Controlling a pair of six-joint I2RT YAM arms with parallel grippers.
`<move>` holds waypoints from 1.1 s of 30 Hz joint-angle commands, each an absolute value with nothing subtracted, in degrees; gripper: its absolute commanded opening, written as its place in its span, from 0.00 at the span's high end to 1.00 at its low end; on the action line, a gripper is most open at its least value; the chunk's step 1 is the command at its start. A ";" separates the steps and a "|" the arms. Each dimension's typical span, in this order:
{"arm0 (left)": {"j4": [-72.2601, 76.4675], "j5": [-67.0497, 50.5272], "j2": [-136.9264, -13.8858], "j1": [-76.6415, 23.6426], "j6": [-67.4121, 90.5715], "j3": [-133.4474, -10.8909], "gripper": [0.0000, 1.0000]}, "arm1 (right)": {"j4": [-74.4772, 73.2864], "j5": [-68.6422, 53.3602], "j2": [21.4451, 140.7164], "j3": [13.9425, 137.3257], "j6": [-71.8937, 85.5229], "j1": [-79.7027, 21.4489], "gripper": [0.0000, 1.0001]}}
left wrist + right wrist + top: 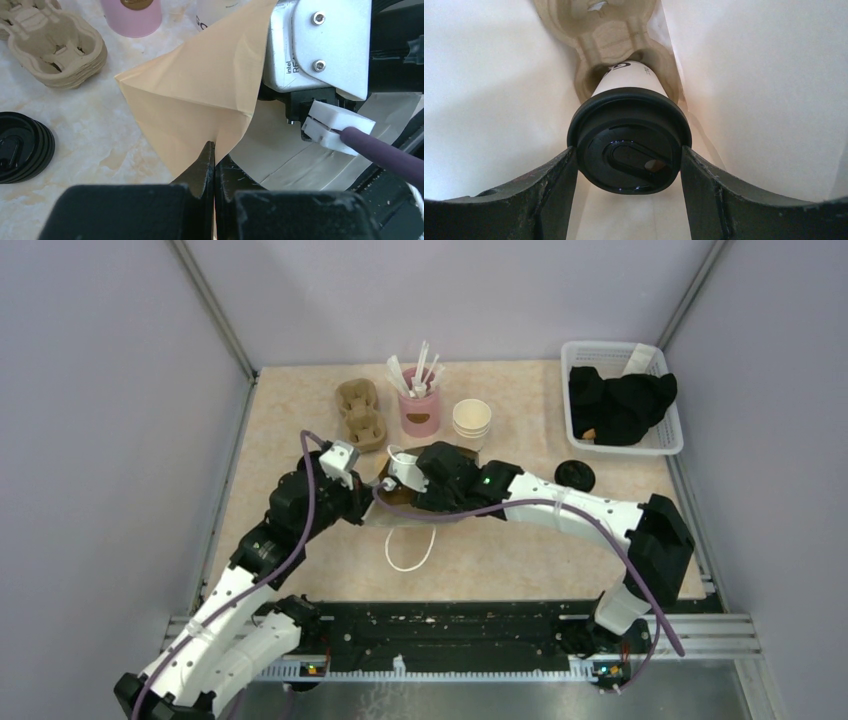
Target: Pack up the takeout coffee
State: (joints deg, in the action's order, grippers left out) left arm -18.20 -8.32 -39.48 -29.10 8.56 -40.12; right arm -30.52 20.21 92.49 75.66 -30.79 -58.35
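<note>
In the right wrist view, a takeout coffee (626, 77), a white cup with dark lettering, wears a black lid (628, 142). It stands in a pocket of a pulp carrier (609, 30) inside the tan paper bag (484, 100). My right gripper (628, 150) reaches into the bag, its fingers pressed on both sides of the lid. My left gripper (214, 150) is shut on the bag's edge (200, 90), holding the mouth up. From above, the bag (400, 512) lies between both arms and hides the cup.
A stack of pulp carriers (360, 412), a pink cup of stirrers (420, 410) and lidless white cups (472, 420) stand behind the bag. A white basket of black items (620, 395) sits back right, a loose black lid (575, 475) nearby. Stacked black lids (22, 147) lie left.
</note>
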 commanded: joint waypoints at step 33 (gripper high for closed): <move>-50.54 -4.90 -53.69 -29.31 23.40 -73.53 0.50 | -53.29 -8.26 103.77 87.23 -29.03 -60.12 0.68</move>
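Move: Ahead of the right hand, which already grips the lidded coffee cup inside the leaning paper bag, the carrier's right cell lies about 5 cm forward, 3 cm left and 8 cm down; the empty cell is some 8 cm left of that one. The white cup stack stands roughly 13 cm ahead and 4 cm right, slightly lower. From the left hand, shut on the bag's left rim, that right cell is about 12 cm ahead, 13 cm right and 14 cm down. Drawing back about 8 cm, the right hand keeps the cup gripped by its lid and tips its fingers steeply downward, nearly 30 degrees, then shifts 3 cm left and sinks 2 cm into the bag. The left hand backs off about 3 cm, rising slightly and tipping down some 25 degrees with the rim still pinched, then opens its fingers around the bag's edge while easing a little left. ##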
